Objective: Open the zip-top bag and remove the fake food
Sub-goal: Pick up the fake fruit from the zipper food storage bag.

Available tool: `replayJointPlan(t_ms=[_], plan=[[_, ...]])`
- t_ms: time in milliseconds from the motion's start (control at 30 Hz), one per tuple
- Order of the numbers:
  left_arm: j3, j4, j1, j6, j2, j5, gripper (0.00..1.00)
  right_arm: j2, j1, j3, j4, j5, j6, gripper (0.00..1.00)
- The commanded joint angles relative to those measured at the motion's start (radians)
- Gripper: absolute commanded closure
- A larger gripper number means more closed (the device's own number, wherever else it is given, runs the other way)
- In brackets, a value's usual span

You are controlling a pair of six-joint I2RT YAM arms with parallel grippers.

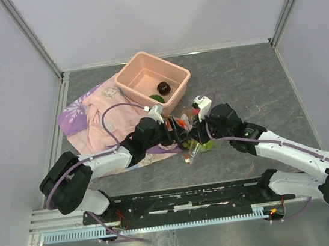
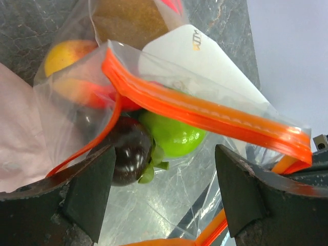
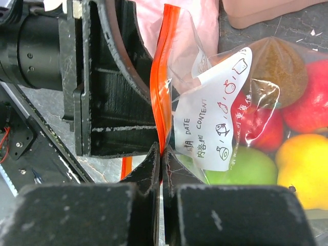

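The zip-top bag (image 1: 199,147) lies between my two grippers, its mouth parted in the left wrist view, with the orange zip strip (image 2: 205,110) across it. Fake food shows inside it: a dark purple fruit (image 2: 128,151), a green one (image 2: 174,134), a yellow one (image 2: 64,56), a brown one (image 3: 279,66) and a red one (image 3: 307,97). My left gripper (image 2: 165,154) is open, its jaws pointing into the bag's mouth, the dark fruit beside its left finger (image 2: 87,189). My right gripper (image 3: 161,154) is shut on the zip strip (image 3: 160,87), right next to the left gripper's black finger (image 3: 113,102).
A salmon-pink tub (image 1: 127,79) stands behind the grippers with a dark fruit (image 1: 163,88) and a green piece (image 1: 156,98) in it. A pink-and-purple cloth (image 1: 87,115) lies at the left, partly under the left arm. Grey walls close the table on three sides.
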Motion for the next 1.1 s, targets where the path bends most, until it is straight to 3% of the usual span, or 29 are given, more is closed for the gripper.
replayJointPlan(t_ms=[0, 200, 300, 800, 1067], plan=[[0.023, 0.067, 0.017, -0.048, -0.014, 0.08, 0.15, -0.023, 0.036, 0.019, -0.003, 0.047, -0.038, 0.98], [0.051, -0.144, -0.001, 0.098, -0.034, 0.01, 0.14, -0.05, 0.039, -0.002, 0.005, 0.069, -0.038, 0.98], [0.047, -0.173, -0.011, 0.13, -0.03, -0.025, 0.13, -0.038, 0.039, -0.008, 0.018, 0.06, -0.03, 0.98], [0.06, -0.04, -0.063, 0.19, 0.128, -0.052, 0.12, -0.028, 0.039, -0.049, 0.06, 0.062, 0.004, 0.98], [0.05, -0.011, -0.068, 0.171, 0.092, -0.133, 0.15, -0.027, 0.039, -0.074, 0.085, 0.041, 0.023, 0.98]])
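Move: Below the open left gripper, about 8 cm lower and only a centimetre or so ahead and right, the dark eggplant lies inside the bag's mouth. At that same depth, the green pepper is some 6 cm to the hand's right, about level with it fore and aft; the brown fruit is roughly 8 cm ahead and 4 cm right. From the right hand the eggplant is some 3 cm left, 1 cm ahead and 12 cm down. With the right fingers still shut on the bag's orange zip edge, keeping hold and sinking only about 2 cm, mostly late on, the left hand goes down some 6 cm towards the eggplant at the bag's mouth, easing back slightly on the way. Its fingers stay wide open and tip about 12 degrees more steeply downward; contact with the eggplant can't be seen. ##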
